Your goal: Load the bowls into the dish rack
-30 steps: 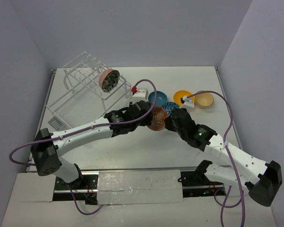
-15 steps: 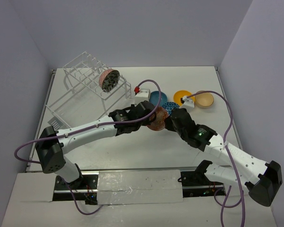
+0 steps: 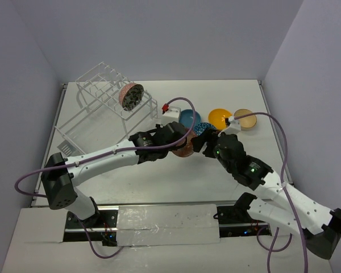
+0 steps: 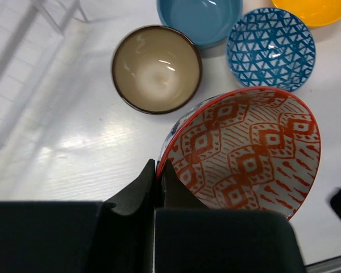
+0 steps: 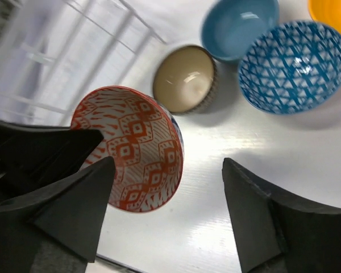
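Observation:
The salmon patterned bowl (image 4: 250, 151) hangs tilted well above the table, its rim pinched by my shut left gripper (image 4: 158, 165). My right gripper (image 5: 169, 165) stands open beside that bowl (image 5: 133, 151), jaws wide and touching nothing. From above, the bowl (image 3: 184, 149) sits between the left gripper (image 3: 173, 139) and right gripper (image 3: 200, 142). On the table behind lie the dark brown bowl (image 4: 156, 69), teal bowl (image 3: 188, 118), blue patterned bowl (image 3: 204, 128), orange-yellow bowl (image 3: 220, 116) and tan bowl (image 3: 245, 118). The white wire dish rack (image 3: 102, 96) holds a grey patterned bowl (image 3: 131, 95) on edge.
The rack fills the far left of the table, with a small grey cutlery cup (image 3: 67, 148) at its near corner. Purple cables loop off both wrists. Grey walls close in the left, back and right sides.
My left gripper has shut on the salmon bowl's rim. My right gripper has opened, let the bowl go and risen a little.

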Controlling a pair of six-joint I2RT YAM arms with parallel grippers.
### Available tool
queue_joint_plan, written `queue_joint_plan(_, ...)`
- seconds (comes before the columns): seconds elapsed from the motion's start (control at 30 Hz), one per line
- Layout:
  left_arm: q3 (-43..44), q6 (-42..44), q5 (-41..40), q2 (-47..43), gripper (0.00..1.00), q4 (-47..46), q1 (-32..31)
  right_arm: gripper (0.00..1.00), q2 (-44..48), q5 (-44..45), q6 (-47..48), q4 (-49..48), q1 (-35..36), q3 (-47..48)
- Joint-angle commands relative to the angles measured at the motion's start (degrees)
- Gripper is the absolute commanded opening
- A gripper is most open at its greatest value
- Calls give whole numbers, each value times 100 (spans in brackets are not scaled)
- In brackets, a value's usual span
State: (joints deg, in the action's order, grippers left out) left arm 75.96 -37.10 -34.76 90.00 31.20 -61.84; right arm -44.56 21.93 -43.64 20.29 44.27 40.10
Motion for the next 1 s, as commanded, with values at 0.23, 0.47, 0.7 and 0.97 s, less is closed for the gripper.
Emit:
queue_joint_plan(0.23,1227,2336,-1611,-1194,0,-516,-38,99,966,39,356,-439,29,-125)
queue_joint_plan(0.47,1307,6374,-2886,-1643,0,-2990,259,100,1098,109,417,-438,29,-256)
queue_joint_plan(0.7,1649,8112,-2597,-1389,0,-3849,1674,100,1125,-5,479,-649,38,-494)
queue_joint_plan(0.97,1773,8641,-1913,-950,0,-3912,2799,100,1081,48,681,-658,29,-520)
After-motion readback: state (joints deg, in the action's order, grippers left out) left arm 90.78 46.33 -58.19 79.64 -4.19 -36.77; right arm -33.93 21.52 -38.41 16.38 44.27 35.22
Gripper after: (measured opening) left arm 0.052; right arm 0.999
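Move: My left hand holds the red-patterned bowl by its rim. The free part of the dish rack's upper tier lies about 26 cm to that hand's left, 14 cm ahead and some 8 cm higher. The leaf-patterned bowl, already racked, stands about 18 cm left, 11 ahead and 8 up. The brown bowl is 12 ahead, 4 left and 14 below. From my right hand the free part is some 31 cm left, 17 ahead and 6 up. I swing the red-patterned bowl up about 30 cm with my left hand, steeply at first, then some 25 cm left and 11 cm forward, high over the dish rack. I keep the rim pinched while my wrist tips the fingertips up, rolls its left side up and turns counter-clockwise. My right hand, already clear of the bowl, opens the rest of the way, backs off upward nearly 5 cm, then sinks about half of that. ##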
